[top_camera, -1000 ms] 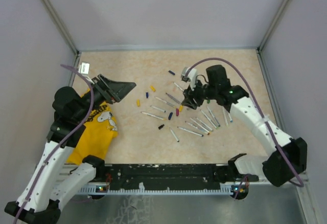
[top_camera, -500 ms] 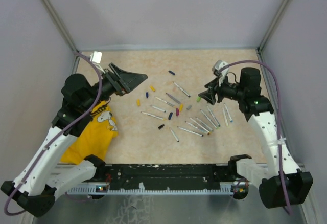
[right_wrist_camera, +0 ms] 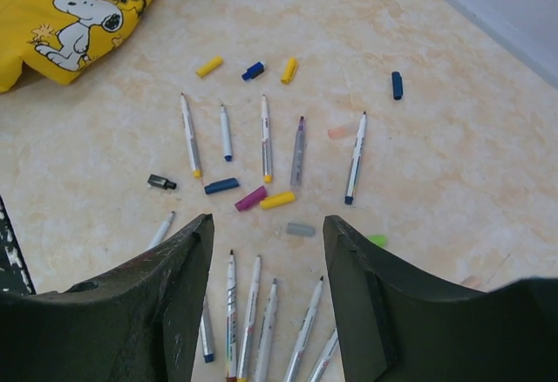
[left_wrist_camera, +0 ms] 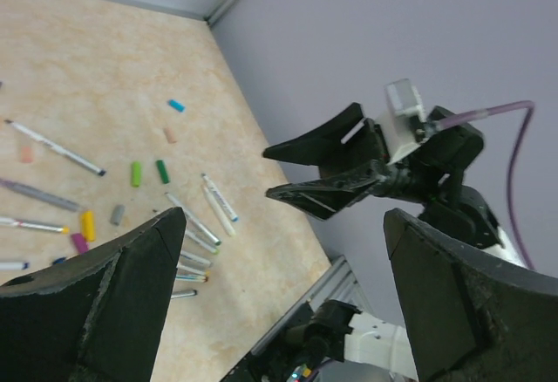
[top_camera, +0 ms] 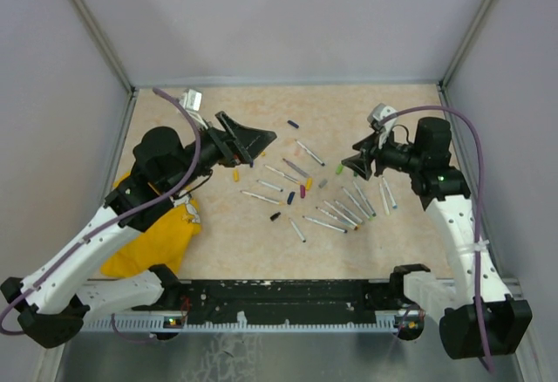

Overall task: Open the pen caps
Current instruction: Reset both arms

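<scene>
Several uncapped pens lie scattered across the middle of the table, their tips bare. Loose pen caps lie among them in yellow, blue, magenta, grey, green and black. My right gripper hovers above the right side of the pile, open, with nothing between its fingers. My left gripper is raised over the left side of the pile, wide open and empty, and faces the right gripper.
A yellow Snoopy cloth lies at the near left under the left arm. Grey walls enclose the beige table on three sides. A black rail runs along the near edge.
The left arm has swung right and forward, off the cloth toward the pens. The right gripper has pulled back to the right, risen off the pile and opened a little.
</scene>
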You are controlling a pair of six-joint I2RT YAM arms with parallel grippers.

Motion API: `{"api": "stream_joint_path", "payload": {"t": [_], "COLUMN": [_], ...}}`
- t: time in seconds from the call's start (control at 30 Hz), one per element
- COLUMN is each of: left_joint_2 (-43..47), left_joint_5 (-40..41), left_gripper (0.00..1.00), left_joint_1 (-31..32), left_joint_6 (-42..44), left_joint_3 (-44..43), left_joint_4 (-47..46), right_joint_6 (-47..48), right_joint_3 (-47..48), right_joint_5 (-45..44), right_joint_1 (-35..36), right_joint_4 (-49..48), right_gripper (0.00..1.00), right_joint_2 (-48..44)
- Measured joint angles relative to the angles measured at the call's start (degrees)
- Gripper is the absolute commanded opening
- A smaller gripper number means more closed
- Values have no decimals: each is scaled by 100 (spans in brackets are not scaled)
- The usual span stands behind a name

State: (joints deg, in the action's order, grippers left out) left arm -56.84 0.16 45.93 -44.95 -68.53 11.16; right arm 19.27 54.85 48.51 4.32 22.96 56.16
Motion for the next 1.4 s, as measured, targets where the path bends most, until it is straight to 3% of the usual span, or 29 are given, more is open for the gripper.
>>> {"api": "stream_joint_path", "payload": {"t": [0.33, 0.5, 0.63, 0.8, 0.97, 1.4], "left_joint_2": [-39, -63, 50, 264, 605, 817], "left_joint_5": [1351, 1646, 1390, 785, 271, -11], "left_gripper": [100, 100, 100, 100, 100, 100], "left_joint_1": [-15, -275, -914, -1652, -1655, -1657], "left_joint_6": [953, 1456, 1711, 1875, 2118, 2583], "left_joint_3": [748, 1139, 1646, 2144, 2184, 1784], "left_joint_4": [142, 138, -28, -136, -319, -144], "right_joint_6": [-28, -122, -363, -680, -861, -1032], "right_joint_3": [-79, -79, -81, -81, -81, -74], "right_joint_5": [-420, -999, -1626, -2347, -2618, -2457], "right_joint_1": [0, -7, -37, -37, -39, -39], "right_joint_4": [-26, -76, -138, -273, -369, -317], "right_gripper": [62, 82, 98, 98, 98, 98], "right_joint_2": [-258, -400, -452, -487, -498, -516]}}
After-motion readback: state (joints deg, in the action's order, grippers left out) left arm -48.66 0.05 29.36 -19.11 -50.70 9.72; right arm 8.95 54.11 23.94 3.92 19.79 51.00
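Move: The last opened pen, white with a yellow end, lies on the table about 11 cm ahead and 5 cm left of the left hand, some 41 cm below. From that hand, the black cap is about 4 cm ahead, neither left nor right. From the right hand the same pen is about 6 cm ahead, 26 cm left and 26 cm below; a light green cap lies 16 cm straight ahead, and the slanting row of opened pens almost directly beneath. Opened pens and loose caps lie clear beneath two empty hands. The left, still wide open, sinks some 17 cm while going left and forward, its left side rolling up and its fingers swinging counter-clockwise, then rises about 6 cm, easing slightly back. The right shifts right and a little forward, away from the yellow-ended pen, turning clockwise as its half-open fingers spread fully. ##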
